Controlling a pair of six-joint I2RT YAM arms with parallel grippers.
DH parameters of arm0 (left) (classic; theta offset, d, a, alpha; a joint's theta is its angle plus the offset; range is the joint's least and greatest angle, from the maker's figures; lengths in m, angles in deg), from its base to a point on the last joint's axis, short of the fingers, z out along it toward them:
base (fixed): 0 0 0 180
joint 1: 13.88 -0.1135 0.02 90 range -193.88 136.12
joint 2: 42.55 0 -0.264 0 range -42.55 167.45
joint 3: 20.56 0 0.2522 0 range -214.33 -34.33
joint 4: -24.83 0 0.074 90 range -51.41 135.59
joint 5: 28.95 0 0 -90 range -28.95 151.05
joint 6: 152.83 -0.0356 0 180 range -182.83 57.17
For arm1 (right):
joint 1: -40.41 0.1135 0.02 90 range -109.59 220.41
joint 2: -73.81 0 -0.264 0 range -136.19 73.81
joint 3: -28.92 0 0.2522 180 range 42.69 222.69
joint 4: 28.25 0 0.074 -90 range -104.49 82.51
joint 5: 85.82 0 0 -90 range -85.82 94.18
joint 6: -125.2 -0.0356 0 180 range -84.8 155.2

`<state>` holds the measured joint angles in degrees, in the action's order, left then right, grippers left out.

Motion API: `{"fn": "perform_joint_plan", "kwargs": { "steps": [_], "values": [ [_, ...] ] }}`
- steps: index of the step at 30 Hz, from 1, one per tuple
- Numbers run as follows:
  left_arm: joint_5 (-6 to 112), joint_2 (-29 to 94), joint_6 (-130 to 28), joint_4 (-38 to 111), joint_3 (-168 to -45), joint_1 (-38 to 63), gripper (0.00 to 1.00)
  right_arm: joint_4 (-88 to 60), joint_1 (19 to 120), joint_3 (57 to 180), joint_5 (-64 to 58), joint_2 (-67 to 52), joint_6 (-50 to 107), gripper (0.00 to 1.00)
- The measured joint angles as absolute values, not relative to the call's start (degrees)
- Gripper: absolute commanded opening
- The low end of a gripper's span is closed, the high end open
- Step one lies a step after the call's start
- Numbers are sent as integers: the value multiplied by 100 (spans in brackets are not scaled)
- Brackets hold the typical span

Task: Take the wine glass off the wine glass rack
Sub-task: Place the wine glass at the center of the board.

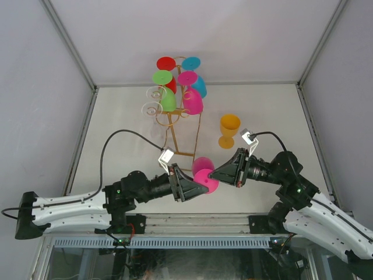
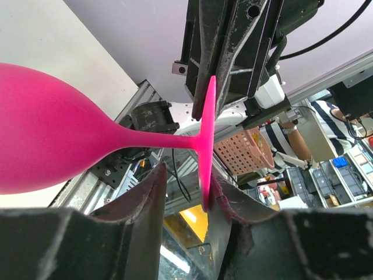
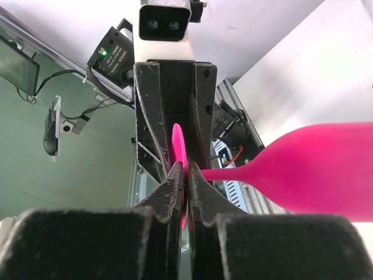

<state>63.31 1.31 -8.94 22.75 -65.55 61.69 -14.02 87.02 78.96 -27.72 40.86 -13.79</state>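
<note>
A pink wine glass (image 1: 203,167) hangs upside down in the air between my two grippers, in front of the gold wire wine glass rack (image 1: 173,119). My right gripper (image 1: 214,174) is shut on the edge of the glass's round foot (image 3: 178,143); its fingers (image 3: 187,169) pinch the disc. My left gripper (image 1: 195,186) is open, with its jaws (image 2: 187,178) apart on either side of the foot (image 2: 207,140); the foot's edge rests against one finger. The bowl shows in the left wrist view (image 2: 52,140) and the right wrist view (image 3: 326,169).
The rack holds red (image 1: 166,63), cyan (image 1: 191,63), green (image 1: 166,96), pink (image 1: 191,100) and clear (image 1: 153,109) glasses hanging upside down. An orange glass (image 1: 229,129) stands upright on the table (image 1: 116,122) right of the rack. Grey walls enclose the table.
</note>
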Motion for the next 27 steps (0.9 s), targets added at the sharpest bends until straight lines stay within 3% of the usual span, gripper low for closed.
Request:
{"fn": "perform_joint_plan", "kwargs": {
  "steps": [12,18,27],
  "values": [
    [6235,155,-881,2216,-6601,6172,24,-1472,8825,7869,-2604,4152,-1215,0],
    [6255,153,-881,2212,-6601,6172,25,-1472,8842,7861,-2553,4156,-1215,0],
    [6325,120,-885,2203,-6601,6152,6,-1474,8847,7856,-2455,4169,-1226,0]
  ]
}}
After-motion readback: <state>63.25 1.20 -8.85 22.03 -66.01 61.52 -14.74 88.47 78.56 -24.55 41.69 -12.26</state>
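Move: The pink wine glass hangs foot-up between the hands with its bowl tilted forward. Its middle is about 6 cm ahead of the left hand, 2 cm to the right and 3 cm below; from the right hand it is about 4 cm ahead, 2 cm left and 6 cm below. From the left hand, the rack's middle is roughly 33 cm ahead, 10 cm left and 20 cm below, and the standing orange glass about 31 cm ahead, 12 cm right and 26 cm below. With its fingers already straddling the near-left edge of the pink glass's foot, the left hand closes them from a little under half open to nearly shut, pinching the rim of the foot while the hand creeps up about 1 cm. The right hand stays essentially in place and keeps its closed grip on the other side of the foot, turning only a couple of degrees and not yet letting go. ##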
